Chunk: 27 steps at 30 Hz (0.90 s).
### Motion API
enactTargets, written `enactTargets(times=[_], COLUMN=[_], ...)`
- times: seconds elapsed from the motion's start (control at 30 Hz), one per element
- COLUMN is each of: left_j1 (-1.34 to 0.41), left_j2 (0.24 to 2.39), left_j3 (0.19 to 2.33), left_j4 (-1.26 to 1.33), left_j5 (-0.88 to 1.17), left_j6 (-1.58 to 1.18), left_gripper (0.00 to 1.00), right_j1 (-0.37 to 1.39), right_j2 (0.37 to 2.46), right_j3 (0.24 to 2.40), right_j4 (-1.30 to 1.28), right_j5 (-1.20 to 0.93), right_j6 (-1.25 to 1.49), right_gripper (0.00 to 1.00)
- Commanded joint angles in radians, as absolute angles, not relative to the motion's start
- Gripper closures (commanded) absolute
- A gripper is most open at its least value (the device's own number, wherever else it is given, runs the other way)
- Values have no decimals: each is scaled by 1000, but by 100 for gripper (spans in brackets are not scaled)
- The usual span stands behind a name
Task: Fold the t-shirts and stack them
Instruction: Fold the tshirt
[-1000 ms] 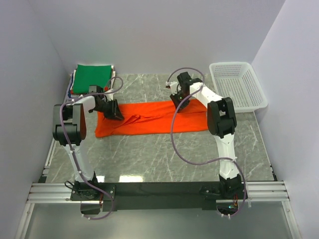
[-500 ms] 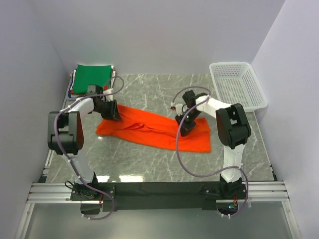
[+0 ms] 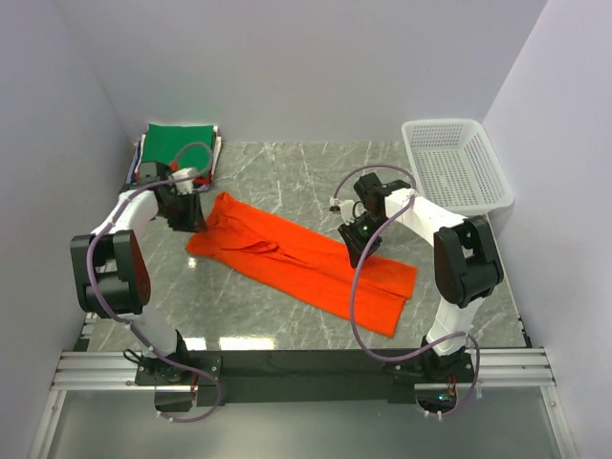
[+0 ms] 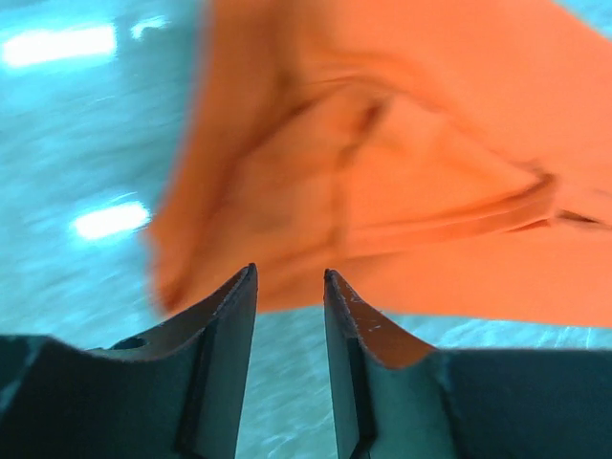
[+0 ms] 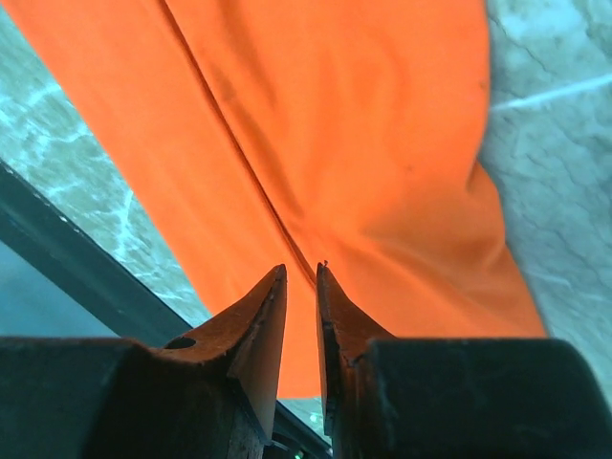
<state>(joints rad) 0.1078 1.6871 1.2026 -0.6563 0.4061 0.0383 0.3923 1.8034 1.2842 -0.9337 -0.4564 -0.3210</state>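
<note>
The bright orange t-shirt (image 3: pixel 296 258) lies folded into a long strip, running diagonally from the back left to the near right of the marble table. My left gripper (image 3: pixel 191 218) stands at its left end, open, with bare table between the fingers and the cloth (image 4: pixel 402 143) just beyond the tips (image 4: pixel 290 273). My right gripper (image 3: pixel 356 239) hovers over the strip's far edge, its jaws (image 5: pixel 301 268) a narrow gap apart with nothing in them, and orange cloth (image 5: pixel 335 124) below. A green t-shirt (image 3: pixel 177 143) tops a folded stack at the back left corner.
A white lattice basket (image 3: pixel 449 123) sits at the back right. Walls close in on the left, back and right. The arms' bases and a metal rail (image 3: pixel 306 368) line the near edge.
The orange shirt swung from lying straight across to a diagonal, its right end drawn toward the near right. Both grippers widened and let go of the cloth. The left gripper shifted left.
</note>
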Motion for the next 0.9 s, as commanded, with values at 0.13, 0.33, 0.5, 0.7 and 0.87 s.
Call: enactTargets(times=[0.13,0.33,0.5,0.7,0.87], left_j1=[210,215,218,219,218], left_j2=[1741,1795,1847,1894,1945], left_j3=[1253,1250,1259,1339,1443], left_j4=[-744,-761,-758,-745,-765], left_j5=[425,407,368,342,341], left_j6=[265,307,302,308,318], left_gripper=[56,55,61,95,99], right_j1=[449,540,598,611,618], right_j2=[1773,1796,1824,1867,1875], right_j3=[1226,1157,1098,1071,1069], right_j4=[-1029,-1066,-1032,-1025,-1026], right_j5=[-385,-353,-293,-261,-268], right_j6=[-414,-465,-462,-466,-469], right_gripper=[75,75,75,75,75])
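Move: The t-shirt's left corner lies about 5 cm left of the left hand, 2 cm back and 6 cm below; the shirt's far-left corner is some 9 cm ahead and 3 cm right, the green stack about 18 cm ahead and 8 cm left. For the right hand, the shirt's near panel is about 10 cm back, 2 cm right, 5 cm down, with the near-right corner some 16 cm back and 9 cm right. Left goes 6 cm left and down, pinching the corner; right goes some 10 cm back, down onto cloth. ##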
